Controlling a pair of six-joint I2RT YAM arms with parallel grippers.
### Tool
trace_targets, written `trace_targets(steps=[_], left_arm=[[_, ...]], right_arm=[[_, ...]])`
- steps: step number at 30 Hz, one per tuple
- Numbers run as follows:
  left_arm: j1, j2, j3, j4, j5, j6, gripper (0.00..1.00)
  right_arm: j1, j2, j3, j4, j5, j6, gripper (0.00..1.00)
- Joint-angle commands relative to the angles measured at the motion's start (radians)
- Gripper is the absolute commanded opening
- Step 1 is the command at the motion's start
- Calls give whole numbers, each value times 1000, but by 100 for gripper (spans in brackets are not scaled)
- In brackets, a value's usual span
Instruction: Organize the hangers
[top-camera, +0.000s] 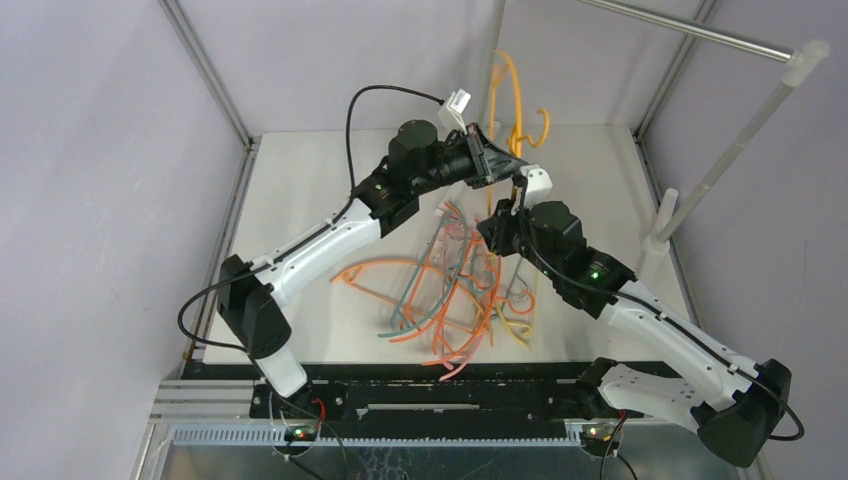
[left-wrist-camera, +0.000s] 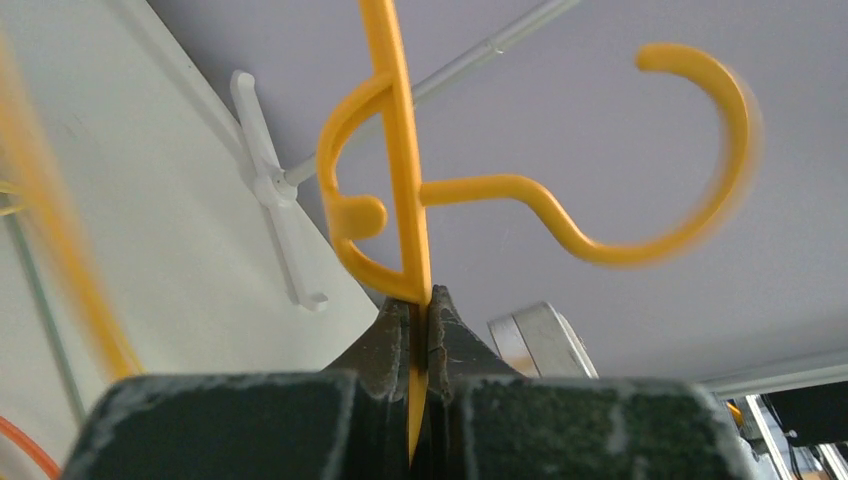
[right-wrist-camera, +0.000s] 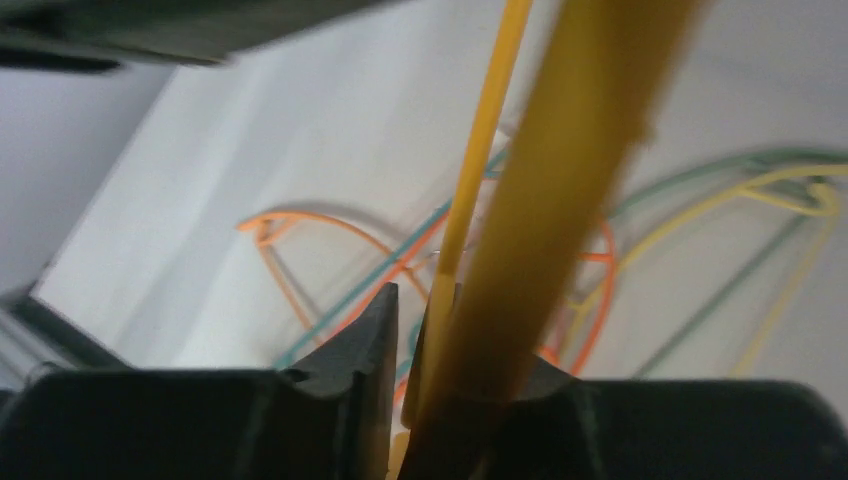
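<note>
My left gripper (top-camera: 497, 160) (left-wrist-camera: 420, 300) is raised over the back of the table and shut on a yellow hanger (top-camera: 512, 95) (left-wrist-camera: 400, 150), pinching its thin bar just below the hook. The hanger stands upright above the jaws and also hangs down towards my right gripper (top-camera: 497, 225) (right-wrist-camera: 420, 295). The right jaws have narrowed around the lower yellow bar (right-wrist-camera: 480, 150). The bar lies against the right finger, and a slit of light still shows beside the left finger (right-wrist-camera: 375, 320). A tangled pile of hangers (top-camera: 450, 290) in orange, teal, yellow and pale green lies on the table below.
A steel rack rod (top-camera: 690, 30) runs across the top right on a white upright pole (top-camera: 740, 130), whose base (top-camera: 655, 245) stands at the table's right edge. Metal frame posts (top-camera: 205, 70) line the grey walls. A black rail (top-camera: 430, 385) borders the near edge.
</note>
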Motion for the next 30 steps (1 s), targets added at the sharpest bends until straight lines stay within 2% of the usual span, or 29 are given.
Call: trace_targets(steps=[1,5,7,9,11,12,13,14,22,30], left_arm=[[-1,-29,18,45,13,-5,0],[1,-42,21,1,-6,44,2],[2,-58,24,-30,-15,93,20],[2,-89,22,-62,-34,160,42],[2,-131,12,-100,-61,234,73],[2,-154,2,-113,-72,272,84],[1,-180,-11,-123,-87,311,94],[2,-207,-26,-129,-98,343,99],[2,-388,-150,-202,-197,494,99],[7,-479,-274,-225,-243,507,100]], right_arm=[[9,-14,9,6,85,-14,17],[3,-55,3,-48,122,-31,0],[-12,-81,2,-74,131,-33,0],[-41,-108,2,-101,132,-32,0],[-87,-136,3,-122,110,-28,0],[-125,-147,6,-135,96,-27,0],[-156,-154,11,-146,82,-28,0],[-184,-158,14,-154,71,-30,0],[-401,-104,119,-166,31,-114,0],[-577,15,267,-146,-9,-129,0]])
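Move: The rack's rail, where the yellow-orange hanger is being taken, has its middle roughly 22 cm ahead of the right hand, 20 cm to its right and 22 cm higher. The middle of that hanger is about 8 cm ahead, 3 cm right and 13 cm above; the hanger pile lies level with the hand, 5 cm left, 25 cm below. From the left hand, still pinching this hanger, the rail is some 18 cm ahead, 17 cm right and 10 cm up. The right hand, already at the lower end of the upright yellow-orange hanger, finishes closing its fingers on it while the left hand holds still and keeps its pinch, and then the left fingers open wide and back off about 12 cm to the left, with some back and up. The right hand carries the hanger off towards the rail, first almost purely right and then forward and up as well, about 18 cm to the right in all, the wrist turning some 30 degrees clockwise. ##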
